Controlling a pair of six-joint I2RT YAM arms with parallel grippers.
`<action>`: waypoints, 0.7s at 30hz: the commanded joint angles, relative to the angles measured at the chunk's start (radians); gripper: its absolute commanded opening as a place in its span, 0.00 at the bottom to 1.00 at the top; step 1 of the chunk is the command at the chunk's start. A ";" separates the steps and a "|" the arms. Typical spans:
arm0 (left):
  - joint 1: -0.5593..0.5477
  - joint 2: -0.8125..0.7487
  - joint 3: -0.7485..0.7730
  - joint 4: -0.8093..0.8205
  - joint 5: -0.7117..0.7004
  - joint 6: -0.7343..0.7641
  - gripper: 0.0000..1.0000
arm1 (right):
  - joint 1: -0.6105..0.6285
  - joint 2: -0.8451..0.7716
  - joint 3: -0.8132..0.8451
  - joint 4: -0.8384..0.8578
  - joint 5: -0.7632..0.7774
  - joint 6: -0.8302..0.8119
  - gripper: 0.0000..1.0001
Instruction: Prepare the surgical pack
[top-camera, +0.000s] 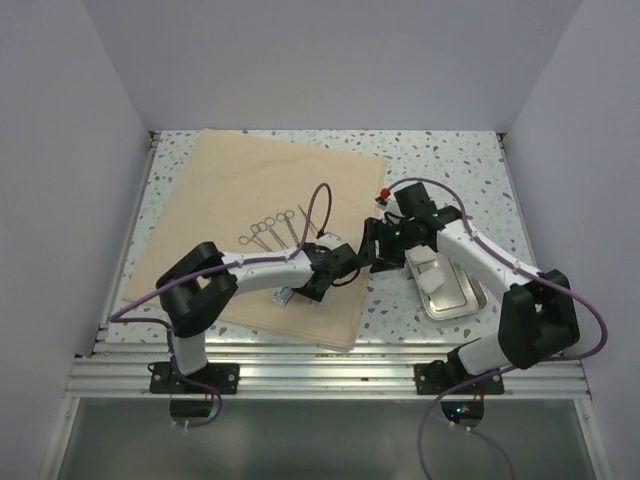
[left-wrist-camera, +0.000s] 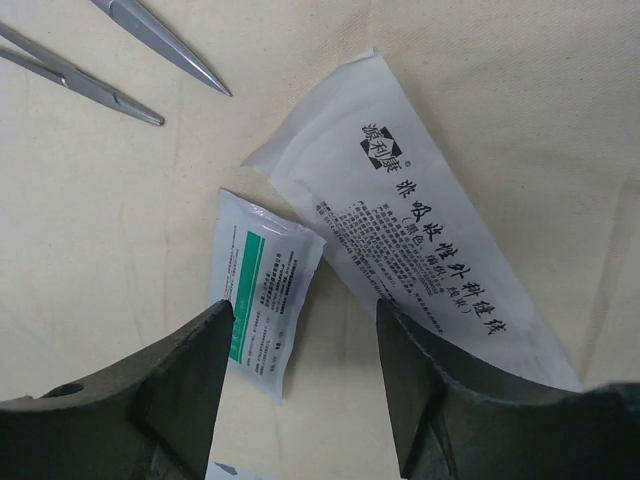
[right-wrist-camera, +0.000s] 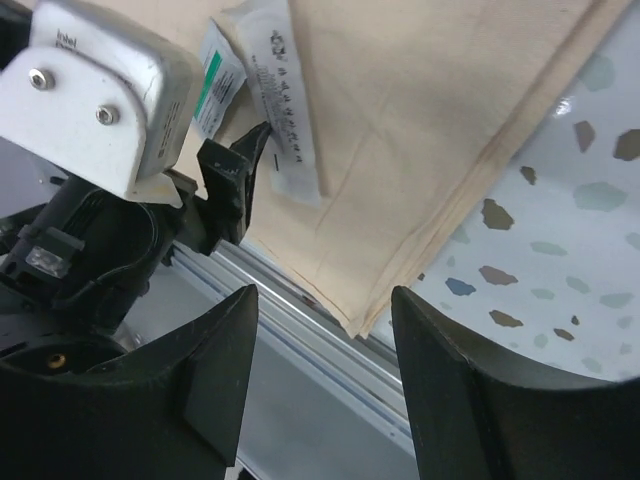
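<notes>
The surgical pack's tan cloth lies spread flat on the left of the table. Steel scissors and forceps rest side by side on it, their tips showing in the left wrist view. My left gripper hangs open just over the cloth's near part. A small green-striped packet lies by its left finger and a long white packet by its right. Nothing is gripped. My right gripper hovers open and empty beside the cloth's right edge. Its wrist view looks at the cloth's near corner.
A steel tray holding white gauze sits on the speckled table under the right forearm. A small red part is attached to the right wrist. An aluminium rail runs along the near edge. White walls enclose three sides.
</notes>
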 joint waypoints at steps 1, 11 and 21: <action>-0.020 0.047 0.031 -0.088 -0.152 -0.071 0.62 | -0.073 -0.077 -0.048 -0.016 -0.023 -0.021 0.59; -0.020 0.062 0.000 -0.076 -0.179 -0.079 0.49 | -0.153 -0.135 -0.075 -0.059 -0.039 -0.067 0.59; -0.017 0.005 -0.056 -0.005 -0.140 -0.039 0.09 | -0.151 -0.121 -0.056 -0.054 -0.051 -0.065 0.59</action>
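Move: Just left of the open left fingers lies the small green-striped packet, its middle about 2 cm left, 1 cm ahead and 1 cm below. The large suture packet sits roughly 5 cm to the left hand's right and 2 cm ahead; the long clamp's middle is some 13 cm ahead of that hand and 3 cm left, also on the cloth. From the right hand the small packet lies about 20 cm left, level in reach, and 11 cm below. Sliding low over the cloth, the left hand goes about 2.5 cm left against the near right edge of the small packet, rolls its left side up some 10 degrees, then sinks nearly 1 cm as its fingers close from wide open to almost shut, pinching that edge beside the top corner. The empty right hand swings about 5 cm right, away from the packets, keeping its opening. ##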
